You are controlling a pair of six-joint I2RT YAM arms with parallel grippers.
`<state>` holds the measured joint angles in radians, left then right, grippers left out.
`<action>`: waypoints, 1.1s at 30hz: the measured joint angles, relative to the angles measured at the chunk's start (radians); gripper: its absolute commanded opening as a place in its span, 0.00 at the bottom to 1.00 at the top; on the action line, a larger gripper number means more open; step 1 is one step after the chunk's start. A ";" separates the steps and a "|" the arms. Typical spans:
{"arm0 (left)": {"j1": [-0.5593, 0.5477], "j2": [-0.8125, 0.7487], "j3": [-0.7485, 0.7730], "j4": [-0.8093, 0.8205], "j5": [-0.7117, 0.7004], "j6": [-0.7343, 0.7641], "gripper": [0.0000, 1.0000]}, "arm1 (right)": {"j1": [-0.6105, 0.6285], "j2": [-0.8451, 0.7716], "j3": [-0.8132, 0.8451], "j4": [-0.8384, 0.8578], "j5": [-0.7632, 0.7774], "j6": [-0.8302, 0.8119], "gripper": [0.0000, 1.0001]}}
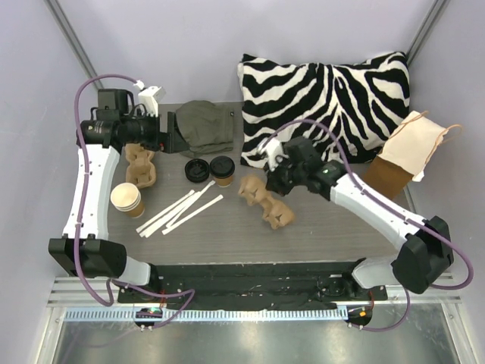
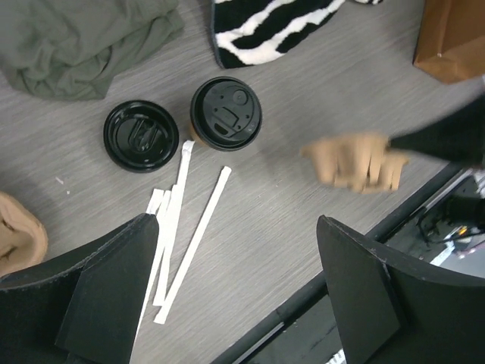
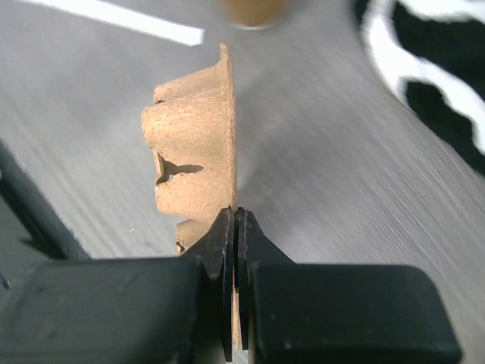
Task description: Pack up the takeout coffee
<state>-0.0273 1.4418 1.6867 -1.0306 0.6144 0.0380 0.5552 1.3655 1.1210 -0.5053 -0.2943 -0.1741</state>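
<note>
The takeout coffee cup, tan with a pale rim and no lid, stands at the left of the table. A second cup with a black lid on it stands mid-table, beside a loose black lid. My right gripper is shut on the thin edge of a tan pulp carrier, which is tipped on its side; it looks blurred in the left wrist view. My left gripper hangs open and empty above the table, by the green cloth.
Another pulp carrier lies under the left arm. White paper strips lie fanned near the front. A green cloth, a zebra pillow and a brown paper bag line the back and right.
</note>
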 measured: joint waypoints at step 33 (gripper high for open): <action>0.256 0.074 -0.081 0.017 0.201 -0.149 0.90 | 0.714 0.344 0.138 0.098 0.517 -0.094 0.91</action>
<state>0.2291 1.5162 1.6058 -1.0138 0.8158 -0.1108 1.2694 1.7092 1.2591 -0.4068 0.2230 -0.2680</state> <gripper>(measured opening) 0.900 0.878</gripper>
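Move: The cup tray is already pinched on edge in the right hand; the bare table it is taken to, near the robot-side edge, lies some 14 cm back, 9 cm left and 17 cm below that hand. From the same hand the lidded cup stands about 11 cm ahead and 15 cm left, and the white sticks lie some 31 cm left, nearly level. From the left hand that bare spot is roughly 31 cm back, 20 cm right and far below. The cup tray is carried away from the lidded cup, left and down past its robot side, then back towards the table's near edge, the right hand covering about 16 cm left and 11 cm back. The right wrist turns some 25 degrees counter-clockwise, and its fingers open wide late on, letting go of the tray. The left hand, empty and open, swings some 5 cm left and sinks a little. ##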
